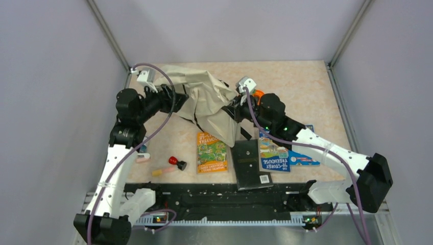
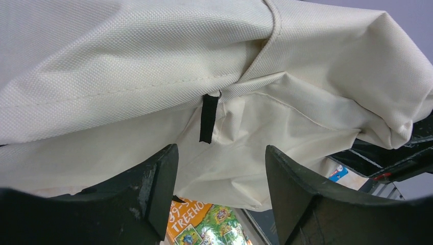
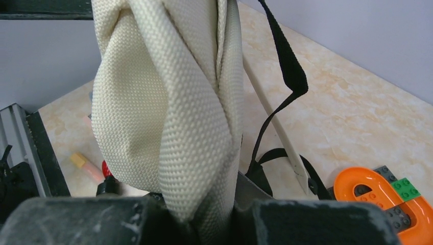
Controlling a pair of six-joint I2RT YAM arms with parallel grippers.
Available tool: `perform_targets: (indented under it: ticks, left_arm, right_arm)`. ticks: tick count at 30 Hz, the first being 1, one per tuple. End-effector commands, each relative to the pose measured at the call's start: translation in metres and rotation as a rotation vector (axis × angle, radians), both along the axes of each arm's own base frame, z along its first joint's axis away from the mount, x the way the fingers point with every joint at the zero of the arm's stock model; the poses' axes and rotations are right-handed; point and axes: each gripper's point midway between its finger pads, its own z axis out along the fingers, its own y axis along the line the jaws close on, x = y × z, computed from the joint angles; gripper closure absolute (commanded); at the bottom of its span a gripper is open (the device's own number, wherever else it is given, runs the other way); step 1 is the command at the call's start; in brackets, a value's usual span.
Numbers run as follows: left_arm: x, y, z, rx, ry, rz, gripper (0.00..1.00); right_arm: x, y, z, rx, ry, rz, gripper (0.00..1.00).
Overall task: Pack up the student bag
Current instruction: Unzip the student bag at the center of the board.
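The student bag, cream fabric with black straps, hangs lifted and bunched between my two arms at the back middle of the table. My right gripper is shut on a fold of its cream fabric; in the right wrist view the jaws pinch that fold tightly. My left gripper is at the bag's left side. Its fingers stand apart, with bag fabric and a small black tab just beyond the tips. I see nothing clamped there.
On the table in front of the bag lie an orange-green book, a black notebook and a blue book. A red-and-black small item and a pink-yellow stick lie left. An orange toy sits behind the right gripper.
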Motion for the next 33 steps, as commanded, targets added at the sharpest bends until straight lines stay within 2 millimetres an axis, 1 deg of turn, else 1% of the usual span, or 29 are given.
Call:
perform_targets:
  ticks: [1, 6, 10, 13, 15, 18, 21, 23, 25, 29, 31, 33]
  left_arm:
    - [0.005, 0.001, 0.017, -0.022, -0.053, 0.01, 0.35]
    - [0.012, 0.0, 0.01, -0.035, -0.027, 0.009, 0.37]
    - [0.015, -0.005, 0.005, -0.064, -0.011, -0.012, 0.39]
    - [0.018, -0.005, 0.001, -0.061, 0.009, -0.011, 0.44]
    - [0.018, -0.006, 0.0, -0.064, 0.015, -0.015, 0.5]
    - [0.018, -0.007, -0.002, -0.066, 0.021, -0.022, 0.6]
    - [0.019, -0.005, -0.002, -0.056, 0.018, -0.006, 0.82]
    - [0.02, -0.001, -0.001, -0.044, 0.01, 0.016, 1.0]
    - [0.02, 0.005, 0.002, -0.026, -0.006, 0.054, 1.0]
    - [0.013, 0.018, 0.015, 0.022, -0.071, 0.116, 1.0]
    - [0.008, 0.022, 0.023, 0.038, -0.104, 0.131, 1.0]
    - [0.002, 0.02, 0.03, 0.042, -0.129, 0.112, 1.0]
  right_arm:
    - [-0.012, -0.005, 0.086, 0.207, -0.173, 0.043, 1.0]
    - [-0.016, 0.0, 0.085, 0.201, -0.176, 0.082, 1.0]
    - [-0.02, 0.004, 0.081, 0.185, -0.175, 0.115, 1.0]
    - [-0.021, 0.005, 0.079, 0.183, -0.174, 0.123, 1.0]
    - [-0.021, 0.006, 0.078, 0.181, -0.171, 0.128, 1.0]
    - [-0.021, 0.007, 0.076, 0.177, -0.167, 0.129, 1.0]
    - [-0.02, 0.009, 0.073, 0.17, -0.16, 0.135, 1.0]
    - [-0.02, 0.009, 0.072, 0.166, -0.155, 0.136, 1.0]
    - [-0.019, 0.009, 0.072, 0.166, -0.155, 0.131, 1.0]
    - [-0.012, 0.005, 0.083, 0.141, -0.173, 0.094, 1.0]
    - [-0.009, 0.004, 0.095, 0.138, -0.184, 0.077, 1.0]
    - [-0.01, 0.001, 0.112, 0.151, -0.209, 0.073, 1.0]
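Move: The left hand, part open, has the black zipper pull of the student bag just off its fingertips, about 2 cm ahead, 1 cm to its right and 1 cm lower. The bag corner already pinched by the right hand is some 19 cm to the left hand's right, 4 cm back and 3 cm lower; the orange book lies about 13 cm right, 6 cm back and 30 cm below. From the right hand the zipper pull is roughly 18 cm left, 5 cm ahead and 2 cm higher. Forward and down by about 2 cm, the left hand eases in on the zipper pull and shuts its fingers fully, pinching the black tab close under its ring, then draws left and up some 2 cm. The right hand keeps its pinch on the bag corner, shifting back about 1.5 cm and slightly left while turning a few degrees counter-clockwise, then all but holds there. ##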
